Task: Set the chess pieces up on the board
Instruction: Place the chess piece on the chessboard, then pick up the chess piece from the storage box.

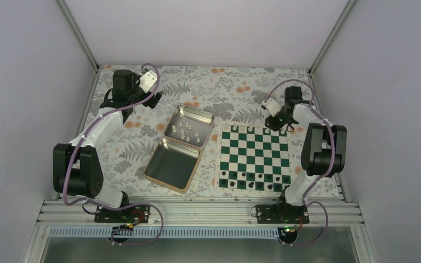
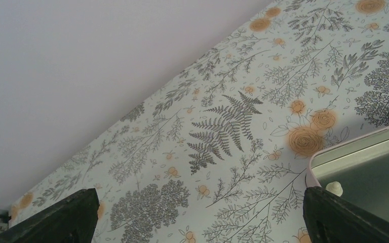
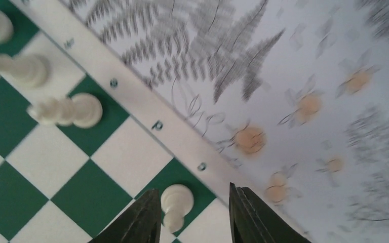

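Observation:
The green and white board [image 1: 255, 159] lies right of centre. Cream-white chess pieces [image 1: 250, 129] stand along its far row. My right gripper [image 3: 193, 188] hovers open at the board's far edge, right of its middle. One white piece [image 3: 176, 202] stands on a green edge square between the fingers, close to the left finger [image 3: 144, 217] and apart from the right one. Other white pieces [image 3: 73, 110] stand on neighbouring edge squares. My left gripper [image 2: 198, 191] is open over bare cloth at the far left [image 1: 149, 100], with nothing between its fingers.
An open silver hinged tin [image 1: 182, 143] lies left of the board, and several white pieces [image 1: 186, 129] rest in its far half. Its corner [image 2: 364, 152] shows beside my left gripper's right finger. Small dark pieces [image 1: 252, 185] line the board's near row.

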{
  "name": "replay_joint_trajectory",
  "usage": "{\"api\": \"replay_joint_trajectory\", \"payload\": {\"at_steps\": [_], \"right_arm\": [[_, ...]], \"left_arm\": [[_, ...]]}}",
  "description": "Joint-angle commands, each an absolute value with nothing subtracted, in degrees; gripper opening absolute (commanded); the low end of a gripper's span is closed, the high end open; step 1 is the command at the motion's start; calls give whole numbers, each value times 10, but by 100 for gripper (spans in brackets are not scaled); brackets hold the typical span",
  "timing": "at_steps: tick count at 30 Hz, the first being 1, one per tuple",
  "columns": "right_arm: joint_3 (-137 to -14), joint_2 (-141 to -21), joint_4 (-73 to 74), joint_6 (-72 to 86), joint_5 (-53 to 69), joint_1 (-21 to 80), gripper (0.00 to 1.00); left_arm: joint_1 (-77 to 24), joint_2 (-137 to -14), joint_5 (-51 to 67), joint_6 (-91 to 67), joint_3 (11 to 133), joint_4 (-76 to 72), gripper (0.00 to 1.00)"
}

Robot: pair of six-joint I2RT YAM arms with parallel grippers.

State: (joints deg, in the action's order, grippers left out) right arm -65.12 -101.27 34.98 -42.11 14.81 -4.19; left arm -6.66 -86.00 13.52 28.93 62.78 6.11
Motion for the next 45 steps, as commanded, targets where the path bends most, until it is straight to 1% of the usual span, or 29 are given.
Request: {"api": "replay_joint_trajectory", "payload": {"at_steps": [1, 5, 14, 18, 21, 25, 39, 42, 45], "right_arm": [[-720, -963, 387, -412, 178, -22, 38], [-794, -970, 425, -400, 172, 45, 40], [-940, -1061, 464, -379, 215, 239, 39], [-981, -1115, 477, -382, 221, 304, 39], [-989, -1148, 482, -386, 212, 341, 38], [-998, -1180, 484, -388, 197, 373, 38], [-1024, -1226, 442, -385, 222, 441, 38], [-1048, -1253, 448, -388, 218, 452, 37], [-1081, -1280, 475, -392, 217, 456, 34]], "left_arm": [[-70, -856, 131, 293, 639, 61, 100], [-70, -853, 131, 293, 638, 60, 100], [-70, -847, 133, 291, 635, 58, 100], [-69, -847, 137, 292, 634, 59, 100], [-70, -848, 139, 291, 634, 59, 100], [-70, -849, 139, 292, 634, 58, 100], [-70, -852, 143, 291, 634, 58, 100], [-70, -850, 144, 291, 634, 58, 100], [-70, -848, 142, 291, 634, 59, 100]]}}
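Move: About 38 cm to the right hand's left, 5 cm back and 4 cm lower, a white chess piece stands in the pale-rimmed tray; another, the corner piece, is about 42 cm left and level. The gold-rimmed empty tray centres some 41 cm left and 17 cm back. The just-placed piece stands 1 cm back and about 3 cm below the fingers. From the left hand the tray piece is roughly 14 cm right, 12 cm back and 20 cm down. Leaving the placed piece behind, the empty right hand rises about 14 cm, at first also going a little forward, and swings some 39 cm left to the tray of white pieces. It drifts back and sinks to about 4 cm above its starting height, then goes on left nearly level. The wrist turns about 50 degrees counter-clockwise; the fingers stay part-open. ##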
